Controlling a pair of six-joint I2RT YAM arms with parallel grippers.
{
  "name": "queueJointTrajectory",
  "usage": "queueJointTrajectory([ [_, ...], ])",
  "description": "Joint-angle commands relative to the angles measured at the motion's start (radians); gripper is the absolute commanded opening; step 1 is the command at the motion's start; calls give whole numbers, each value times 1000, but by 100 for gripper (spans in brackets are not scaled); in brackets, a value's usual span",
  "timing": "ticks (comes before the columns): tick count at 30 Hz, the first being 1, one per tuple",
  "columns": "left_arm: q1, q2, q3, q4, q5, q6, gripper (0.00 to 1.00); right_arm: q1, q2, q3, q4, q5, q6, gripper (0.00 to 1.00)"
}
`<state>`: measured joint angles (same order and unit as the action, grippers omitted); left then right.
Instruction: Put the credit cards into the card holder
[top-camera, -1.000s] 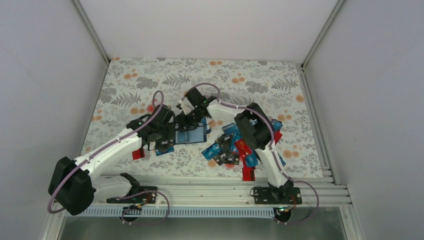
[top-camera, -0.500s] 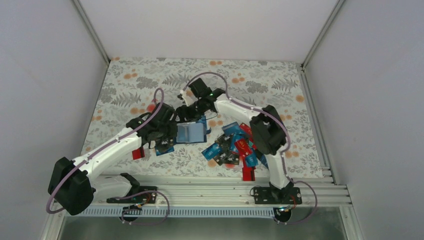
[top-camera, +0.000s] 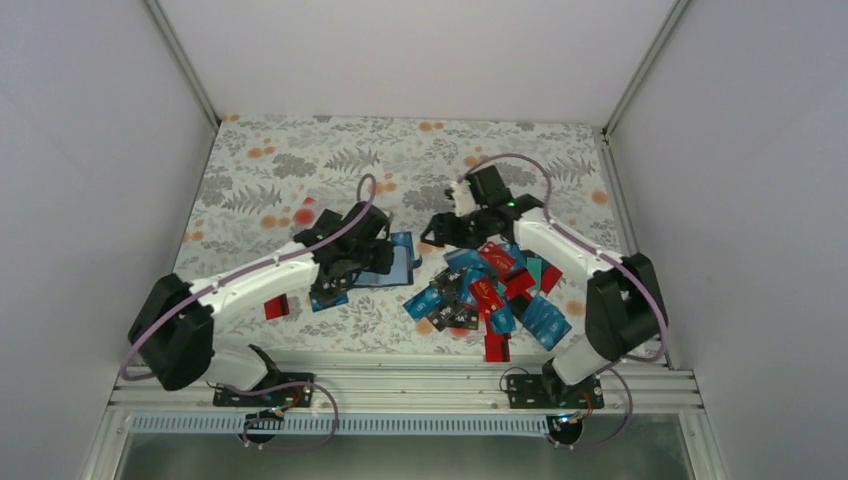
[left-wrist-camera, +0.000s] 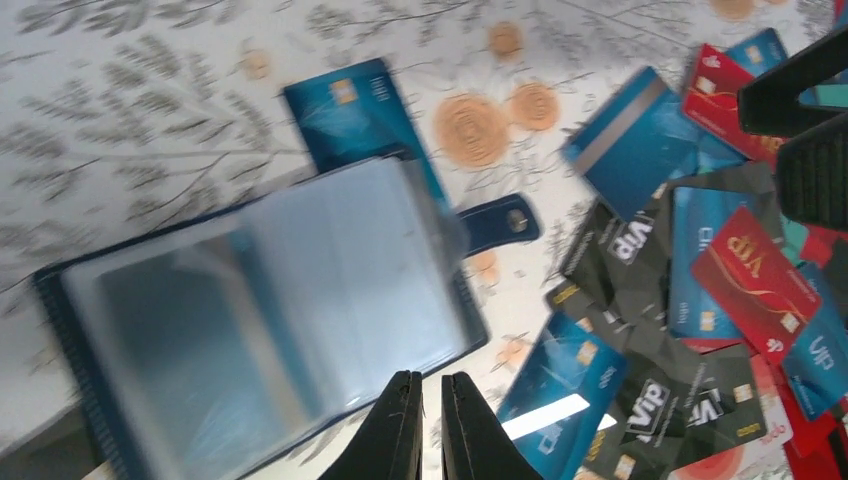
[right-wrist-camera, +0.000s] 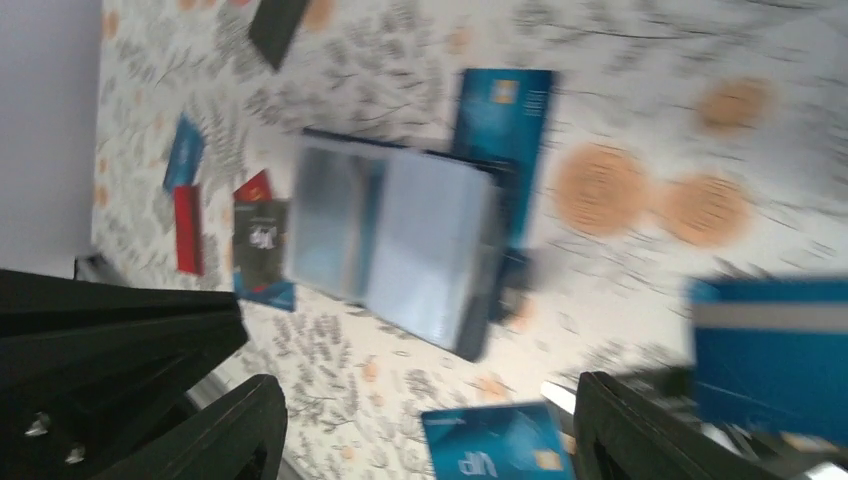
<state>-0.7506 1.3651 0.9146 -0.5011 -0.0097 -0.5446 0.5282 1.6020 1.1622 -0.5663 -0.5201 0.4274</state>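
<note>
The card holder (left-wrist-camera: 270, 310) lies open on the floral cloth, showing its pale blue sleeves; it also shows as the card holder (right-wrist-camera: 400, 240) and, partly under my left arm, as the card holder (top-camera: 402, 262). A blue card (left-wrist-camera: 350, 115) pokes out from under its far edge. My left gripper (left-wrist-camera: 432, 385) is shut and empty, hovering at the holder's near right edge. The credit cards (top-camera: 485, 290) are heaped to the right, blue, red and black. My right gripper (top-camera: 440, 235) hangs open and empty between the holder and the heap, above a blue VIP card (right-wrist-camera: 490, 440).
A red card (top-camera: 277, 307) and a blue card (top-camera: 330, 297) lie left of the holder, under my left arm. Another red card (top-camera: 497, 347) rests by the metal rail (top-camera: 400, 362) at the near edge. Grey walls enclose the table on three sides.
My right arm has swung away from the holder to the right, towards the heap, and its jaws have widened. My left gripper has shifted right over the holder and stays shut.
</note>
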Motion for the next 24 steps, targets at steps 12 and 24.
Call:
queueJointTrajectory([
  [12, -203, 449, 312, 134, 202, 51, 3, -332, -367, -413, -90, 294, 123, 73],
  [24, -320, 673, 465, 147, 352, 30, 2, -340, -467, -554, -167, 349, 270, 74],
])
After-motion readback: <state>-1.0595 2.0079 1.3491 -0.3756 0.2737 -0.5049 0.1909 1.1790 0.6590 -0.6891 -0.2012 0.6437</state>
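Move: The middle red VIP card in the card pile lies about 24 cm right of the left hand, 4 cm back and 11 cm below. From the right hand it is some 14 cm right, 9 cm back and 13 cm below. The open card holder lies about 12 cm left of the right hand and 2 cm back; the far red VIP card is some 9 cm beyond the middle one and 2 cm right of it. Both hands sweep right about 20 cm, sinking over the card pile, turning clockwise; left shut, right wide open. ##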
